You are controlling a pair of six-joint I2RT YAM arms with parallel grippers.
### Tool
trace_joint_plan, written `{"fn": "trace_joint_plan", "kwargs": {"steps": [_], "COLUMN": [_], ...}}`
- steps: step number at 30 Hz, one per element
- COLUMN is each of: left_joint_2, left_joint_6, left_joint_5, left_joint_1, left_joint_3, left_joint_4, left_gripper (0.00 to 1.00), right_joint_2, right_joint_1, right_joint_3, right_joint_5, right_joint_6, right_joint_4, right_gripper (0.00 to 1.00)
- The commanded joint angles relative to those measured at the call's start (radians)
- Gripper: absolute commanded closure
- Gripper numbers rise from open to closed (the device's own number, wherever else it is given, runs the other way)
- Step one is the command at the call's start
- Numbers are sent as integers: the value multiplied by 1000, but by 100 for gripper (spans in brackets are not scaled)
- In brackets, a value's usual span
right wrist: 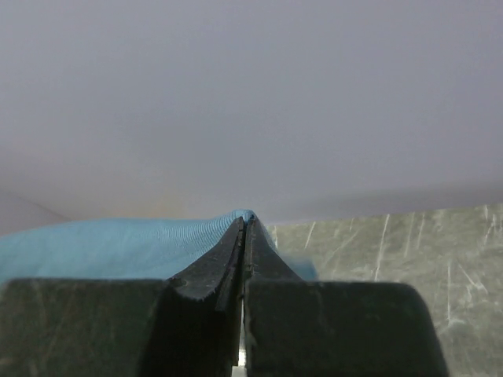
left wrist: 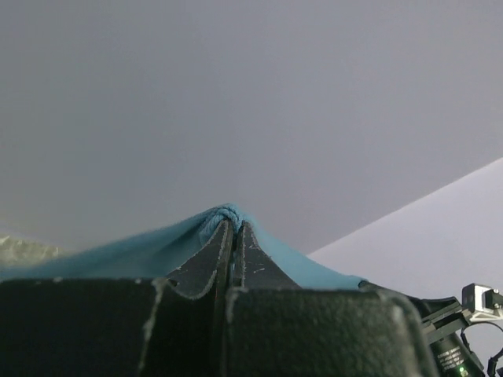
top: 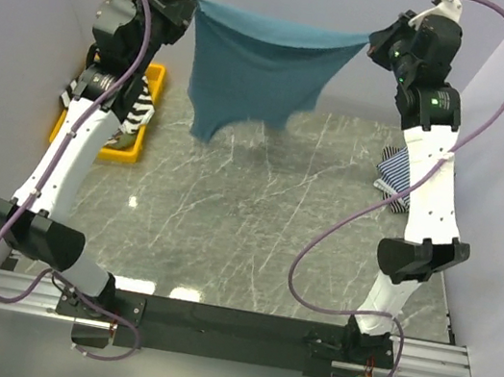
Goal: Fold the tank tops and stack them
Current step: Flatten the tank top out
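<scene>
A plain teal-blue tank top (top: 259,68) hangs spread in the air high over the far side of the marble table. My left gripper (top: 193,12) is shut on its left top corner and my right gripper (top: 371,44) is shut on its right top corner. The top edge sags between them and the lower part hangs loose toward the left. In the left wrist view the teal cloth (left wrist: 141,251) bunches over the closed left gripper (left wrist: 233,228). In the right wrist view the teal cloth (right wrist: 118,247) is pinched in the right gripper (right wrist: 244,218). A black-and-white striped tank top (top: 134,109) lies in the tray. A thin-striped tank top (top: 393,174) lies at the right.
A yellow plastic tray (top: 153,83) stands at the table's far left, partly behind my left arm. Grey walls close in on the left, the back and the right. The marble tabletop (top: 255,228) stretches between my arms.
</scene>
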Motion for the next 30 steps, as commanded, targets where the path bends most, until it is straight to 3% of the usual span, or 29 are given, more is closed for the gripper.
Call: {"fn": "trace_joint_plan", "kwargs": {"steps": [1, 4, 7, 9, 14, 18, 23, 30], "left_joint_2": [-90, -199, -326, -369, -446, -491, -607, -790], "left_joint_6": [8, -40, -113, -165, -238, -276, -349, -406], "left_joint_5": [77, 70, 76, 90, 152, 142, 130, 97], "left_joint_1": [10, 15, 15, 12, -36, -106, -188, -235], "left_joint_3": [-19, -245, -515, -723, -1136, -1353, -1530, -1571], "left_joint_4": [38, 60, 78, 123, 198, 210, 148, -92], "left_gripper": [99, 99, 99, 99, 100, 99, 99, 99], "right_joint_2": [-133, -213, -292, -328, -398, -446, -498, -598], "right_joint_1": [-25, -25, -25, -23, -25, -25, -17, -14], "right_joint_3": [-63, -282, -602, -731, -1247, -1517, -1701, -1814], "right_joint_5": [-35, -58, -81, -101, -72, -46, -46, -41], "right_joint_6": [31, 60, 88, 103, 134, 148, 166, 177], "right_joint_4": [120, 150, 169, 151, 207, 279, 282, 246], "right_gripper": [100, 100, 100, 100, 100, 100, 100, 97]}}
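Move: Hanging by its hem corners, the tank top is already held stretched between the two hands, high over the table. The bare table spot for the left corner is about 24 cm back, 3 cm right and 49 cm below the left hand; the yellow bin is roughly 2 cm ahead, 19 cm left and 49 cm below. For the right corner it is some 24 cm back, 4 cm right and 49 cm below the right hand; the striped stack is about 4 cm back, 21 cm right and 48 cm below. Swinging down together, both hands sink some 47 cm and draw back about 24 cm towards the robot, fastest halfway down and easing out just over the table. Both wrists tip downward, the left about 50 degrees and the right about 60, while the shut fingers keep their pinch on the hem corners, bringing the hem down to the near part of the table. ##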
